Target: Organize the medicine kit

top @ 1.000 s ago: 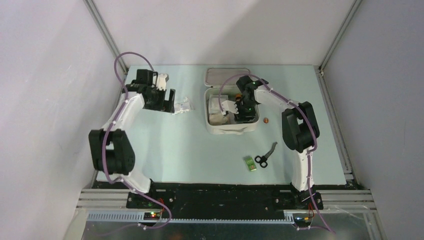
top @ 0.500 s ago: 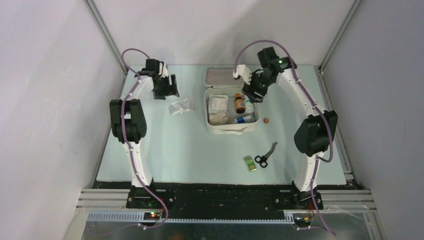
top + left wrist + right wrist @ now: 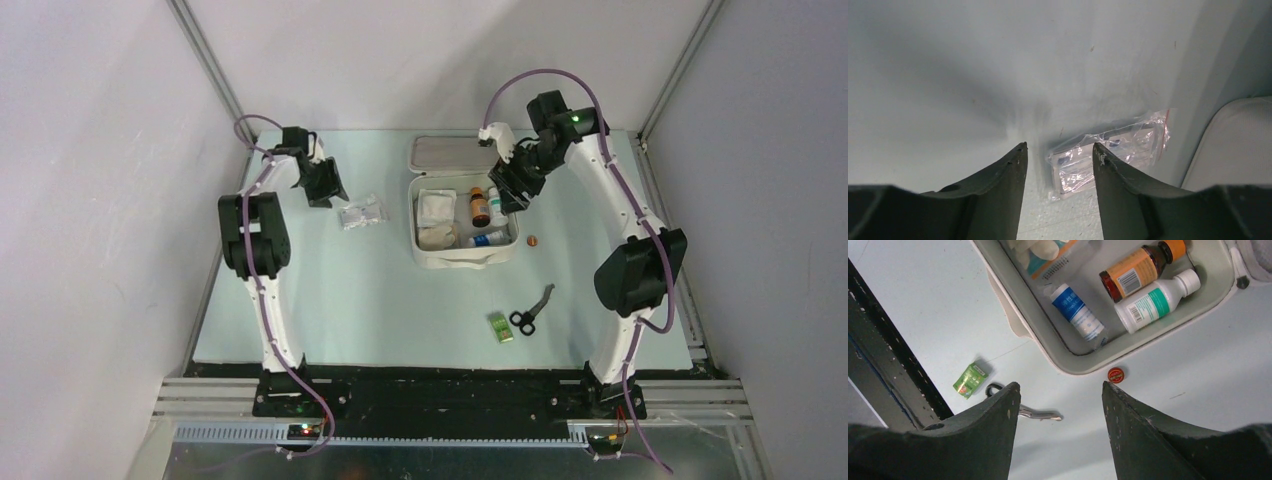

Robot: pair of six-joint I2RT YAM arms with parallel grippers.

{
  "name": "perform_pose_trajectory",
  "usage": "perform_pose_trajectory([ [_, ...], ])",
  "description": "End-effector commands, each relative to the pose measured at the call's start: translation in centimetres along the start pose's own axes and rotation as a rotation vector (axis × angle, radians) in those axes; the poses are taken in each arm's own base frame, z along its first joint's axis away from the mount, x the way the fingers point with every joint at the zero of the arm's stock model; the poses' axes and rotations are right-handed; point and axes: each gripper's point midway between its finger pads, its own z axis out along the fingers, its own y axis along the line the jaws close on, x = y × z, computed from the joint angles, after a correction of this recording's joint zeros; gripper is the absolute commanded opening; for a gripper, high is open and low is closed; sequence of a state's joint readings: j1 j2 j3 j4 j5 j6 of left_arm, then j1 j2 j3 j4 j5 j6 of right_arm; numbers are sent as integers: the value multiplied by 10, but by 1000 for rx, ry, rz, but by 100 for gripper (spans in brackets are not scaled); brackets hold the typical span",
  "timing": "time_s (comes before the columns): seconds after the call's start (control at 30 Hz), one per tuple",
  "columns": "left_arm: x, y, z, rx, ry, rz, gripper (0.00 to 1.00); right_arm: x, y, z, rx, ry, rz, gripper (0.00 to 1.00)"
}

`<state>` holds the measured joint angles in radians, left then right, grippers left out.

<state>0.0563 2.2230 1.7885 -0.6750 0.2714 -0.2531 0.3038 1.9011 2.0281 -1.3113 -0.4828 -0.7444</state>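
The medicine kit (image 3: pixel 465 258) lies open at the back middle of the table, its lid (image 3: pixel 455 150) folded back. Inside lie a brown bottle (image 3: pixel 480 207), a white bottle (image 3: pixel 1153 302), a blue-labelled tube (image 3: pixel 1078 310) and white packets (image 3: pixel 436 205). My right gripper (image 3: pixel 508 196) hovers open and empty above the kit's right rim (image 3: pixel 1028 325). My left gripper (image 3: pixel 332 195) stands open and low at the back left. A clear plastic bag (image 3: pixel 1108 155) lies on the table just beyond its fingertips, partly behind the right finger, with nothing gripped.
On the table near the kit's right side lies a small red tin (image 3: pixel 1115 375). Black-handled scissors (image 3: pixel 531 312) and a green packet (image 3: pixel 501 327) lie in front of the kit. The kit's corner (image 3: pixel 1238 145) shows at the right of the left wrist view.
My right gripper rose out of the kit and drew back to its right rim. My left arm stretched toward the back left, and its jaws narrowed beside the bag.
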Motion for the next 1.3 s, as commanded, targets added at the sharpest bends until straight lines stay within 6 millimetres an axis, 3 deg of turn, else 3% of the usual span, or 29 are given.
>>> perform_pose_trajectory([
  [0.0, -4, -15, 3, 67, 2, 7, 54, -4, 5, -22, 34, -31, 23, 65],
  [0.27, 5, -18, 11, 84, 33, 10, 42, -4, 2, -16, 30, -35, 45, 65],
  [0.33, 5, -21, 11, 93, 32, 26, 29, -4, 2, -15, 30, -35, 47, 65],
  [0.4, 5, -27, 10, 115, 30, 43, 9, -4, 2, -14, 30, -34, 48, 65],
  [0.47, 3, -31, 6, 130, 24, 56, 1, -4, 2, -14, 32, -33, 49, 65],
  [0.53, 1, -37, -2, 151, 13, 66, 0, -2, 1, -14, 39, -27, 53, 65],
  [0.67, -4, -65, -43, 257, -29, 94, 0, -2, -2, -17, 58, -29, 59, 64],
  [0.93, -13, -129, -158, 445, -190, 190, 0, -5, -11, -25, 114, -48, 66, 64],
  [1.17, -11, -192, -216, 564, -292, 376, 0, -13, -45, -46, 225, -124, 154, 64],
  [1.27, 1, -228, -222, 634, -273, 430, 0, -14, -67, -59, 306, -148, 196, 64],
])
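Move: The clear plastic bag's middle lies about 6 cm to the left hand's right, 2 cm back and 2 cm below it, its left end near the fingers. From that hand the open box is some 32 cm right and 4 cm back, about level; its lid is 31 cm right and 12 cm ahead. From the right hand the bag is about 39 cm left, 9 cm ahead and 20 cm below. Left fingers pinch the bag's left end, rise about 25 cm rightward towards the box; right hand edges right. ##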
